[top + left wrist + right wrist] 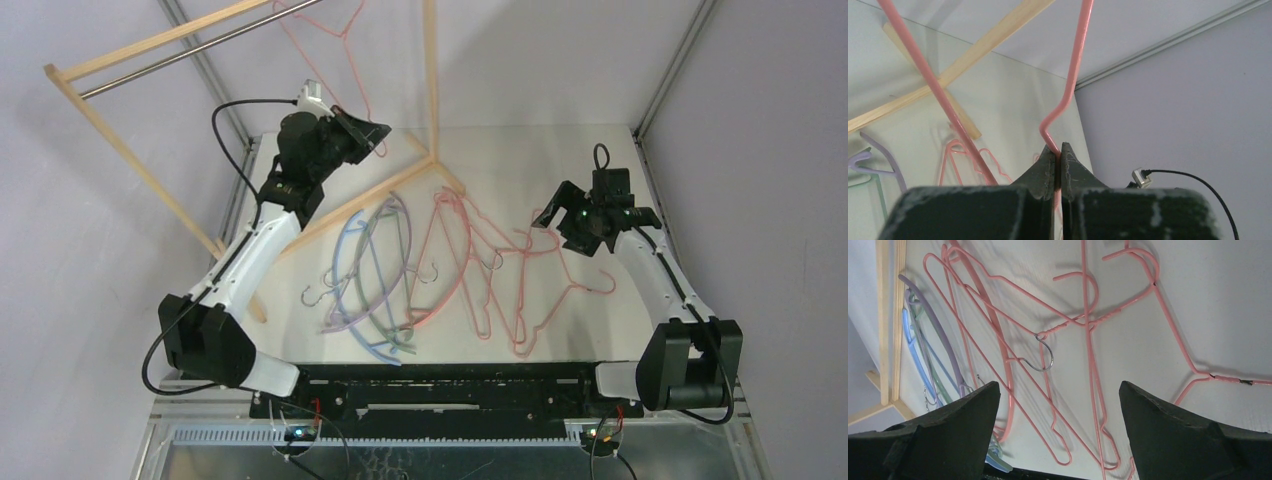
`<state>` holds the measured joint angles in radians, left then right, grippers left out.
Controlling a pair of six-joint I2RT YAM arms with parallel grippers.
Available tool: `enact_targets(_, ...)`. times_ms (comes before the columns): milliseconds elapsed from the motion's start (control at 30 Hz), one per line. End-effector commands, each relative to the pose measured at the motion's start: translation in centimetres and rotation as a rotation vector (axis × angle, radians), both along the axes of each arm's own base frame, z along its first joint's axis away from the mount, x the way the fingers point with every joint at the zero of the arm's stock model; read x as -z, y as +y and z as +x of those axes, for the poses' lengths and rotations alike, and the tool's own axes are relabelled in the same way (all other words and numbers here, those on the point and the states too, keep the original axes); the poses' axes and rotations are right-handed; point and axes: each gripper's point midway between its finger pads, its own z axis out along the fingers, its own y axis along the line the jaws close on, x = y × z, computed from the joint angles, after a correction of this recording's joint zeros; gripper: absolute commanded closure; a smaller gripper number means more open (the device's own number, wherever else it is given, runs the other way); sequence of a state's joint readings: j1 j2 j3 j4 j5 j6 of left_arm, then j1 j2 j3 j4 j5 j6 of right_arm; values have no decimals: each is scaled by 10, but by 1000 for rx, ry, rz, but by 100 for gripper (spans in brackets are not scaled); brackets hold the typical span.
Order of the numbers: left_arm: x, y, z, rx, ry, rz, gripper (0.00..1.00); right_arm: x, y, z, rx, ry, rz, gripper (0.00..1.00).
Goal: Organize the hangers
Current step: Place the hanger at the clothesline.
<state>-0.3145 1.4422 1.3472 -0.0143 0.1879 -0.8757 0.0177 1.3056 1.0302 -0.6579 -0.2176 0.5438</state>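
Note:
My left gripper [380, 132] is raised near the rack and is shut on a thin pink wire hanger [357, 90], which runs up toward the metal rod. In the left wrist view the fingertips [1058, 148] pinch the wire hanger [1075, 65] just below a bend. The other hangers lie in a heap on the table: lilac, blue and green curved ones [368, 270], a thick pink one [452, 262] and pink wire ones [520, 290]. My right gripper [595, 232] hovers wide open above the wire hangers [1083, 355], holding nothing [1059, 387].
A light wooden rack frame [130, 150] with a metal rod [200, 45] stands at the back left. Its upright post [431, 70] and base bars [370, 205] reach onto the table. Grey walls close in on both sides.

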Motion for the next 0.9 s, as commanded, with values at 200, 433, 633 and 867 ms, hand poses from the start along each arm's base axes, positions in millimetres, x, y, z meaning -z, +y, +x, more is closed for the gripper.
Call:
enact_targets(200,-2,-15,24,72,67,-74,100,-7,-1,7,-7,-29,12,4)
enact_targets(433,4,-44,52,175,131,-18,100,-9,0,8,-6,-33,16,4)
enact_targets(633,28,-55,61,202,187,27,91,-10,-4,8,3,-33,5,4)
enact_targets(867,19,-53,43,231,117,86,55,-5,-10,5,18,-10,-13,3)
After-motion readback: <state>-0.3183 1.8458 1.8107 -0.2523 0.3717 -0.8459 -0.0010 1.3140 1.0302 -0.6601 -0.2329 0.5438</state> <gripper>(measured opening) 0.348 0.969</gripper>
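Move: The pink hanger is already pinched by its lower corner in the left hand, its hook reaching up out of view. The stretch of clothesline it is taken to lies roughly 11 cm ahead of that hand, 2 cm to its right and 20 cm above, with the wooden top beam a few centimetres over it. The rack's far post stands about 17 cm ahead and 8 cm right. From the idle right hand the same stretch is about 22 cm ahead, 27 cm left and 40 cm up. The pink hanger is carried by its pinched lower corner about 6 cm forward and 5 cm to the right, towards the rack's far post, as the left wrist swings some 10 degrees clockwise and tips slightly down. Near the end the left fingers open part way around the wire, letting go of it, and the hand sinks about 2 cm. ##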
